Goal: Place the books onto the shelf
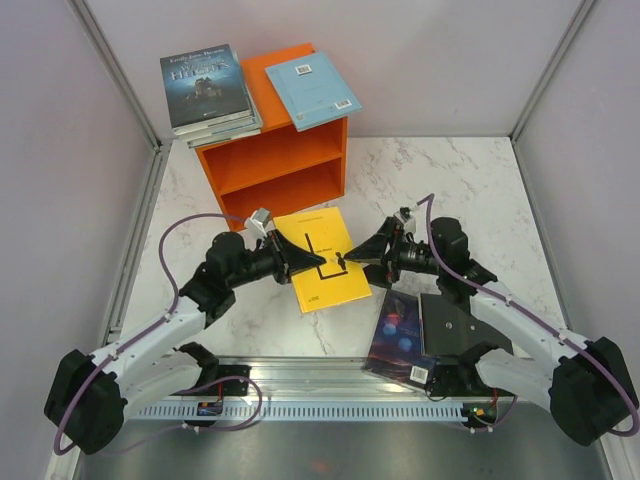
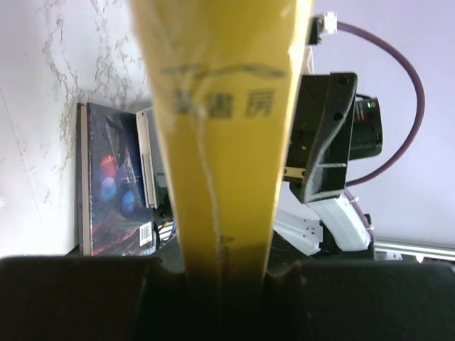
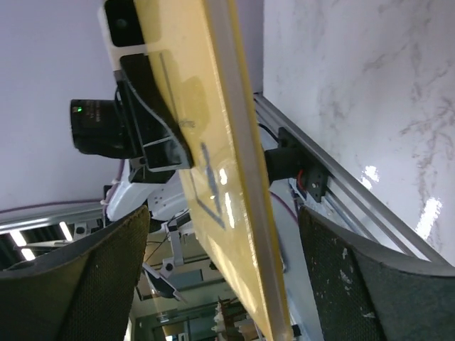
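A yellow book [image 1: 320,252] hangs above the table in front of the orange shelf [image 1: 275,165]. My left gripper [image 1: 300,262] is shut on its left edge; in the left wrist view the spine [image 2: 224,142] runs up from between the closed jaws [image 2: 224,273]. My right gripper [image 1: 352,258] stands open around the book's right edge [image 3: 213,156], its pads [image 3: 92,277] clear of both covers. On the shelf's top lie a dark stack of books [image 1: 207,88] and a light blue book [image 1: 312,90]. Both compartments look empty.
A dark blue-purple book [image 1: 402,330] and a black book [image 1: 455,325] lie on the marble table by the right arm's base. Grey walls close in on both sides, and a metal rail [image 1: 330,385] runs along the near edge.
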Motion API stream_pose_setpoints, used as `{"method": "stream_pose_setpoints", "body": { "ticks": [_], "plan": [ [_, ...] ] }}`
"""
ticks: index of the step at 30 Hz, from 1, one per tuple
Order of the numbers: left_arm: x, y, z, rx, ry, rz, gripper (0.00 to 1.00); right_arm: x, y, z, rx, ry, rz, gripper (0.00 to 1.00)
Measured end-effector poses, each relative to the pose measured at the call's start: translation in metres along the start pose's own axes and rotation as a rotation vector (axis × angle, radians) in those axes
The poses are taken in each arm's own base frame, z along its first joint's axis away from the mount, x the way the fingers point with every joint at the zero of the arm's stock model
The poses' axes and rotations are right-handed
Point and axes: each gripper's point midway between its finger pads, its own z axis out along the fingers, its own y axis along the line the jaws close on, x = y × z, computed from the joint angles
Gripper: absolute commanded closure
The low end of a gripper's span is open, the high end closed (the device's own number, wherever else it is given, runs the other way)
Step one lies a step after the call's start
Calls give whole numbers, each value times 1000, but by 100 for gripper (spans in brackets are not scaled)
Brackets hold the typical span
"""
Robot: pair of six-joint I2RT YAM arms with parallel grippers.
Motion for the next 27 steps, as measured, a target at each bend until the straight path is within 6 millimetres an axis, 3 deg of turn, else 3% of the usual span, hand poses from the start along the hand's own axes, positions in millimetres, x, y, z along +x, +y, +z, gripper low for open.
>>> {"method": "stream_pose_setpoints", "body": {
  "ticks": [4,9,14,21,23,24,27],
  "plan": [
    [-6,-5,-1,12,-30,-12,98,5,22,-8,-85,4,-10,26],
    [-9,-13,-3,38,-54,-14,98,12,28,-13,-167,18,49,35],
    [-11,-22,-3,69,-59,-28,98,17,34,-13,-217,52,98,56],
    [-13,-35,-4,109,-65,-24,98,17,45,-15,-252,59,110,66],
    [-13,-37,-4,115,-65,-22,98,19,46,-14,-256,68,109,76],
    [-13,-39,-4,121,-65,-23,98,20,46,-13,-253,76,115,87],
    [-15,-39,-4,118,-67,-53,98,19,49,-13,-258,71,79,100]
  ]
}}
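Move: The right hand's open fingers straddle the near-right edge of the yellow book; its middle lies about 8 cm to the left and 1 cm ahead. On the table, 18 cm below, the dark blue book is 10 cm right and 8 cm back, the black book 24 cm right. The left hand still grips the yellow book; the orange shelf's middle is some 32 cm ahead of it, 12 cm left and 5 cm lower, with the light-blue book on top, straight ahead and 12 cm up. The right fingers close from wide open until they pinch the yellow book's right edge, while that hand rises about 5 cm, draws back a little and tilts its left-pointing fingertips up some 15 degrees to near level. The left hand keeps its grip on the book and lifts it about 4 cm, its fingertips also tipping up slightly. ##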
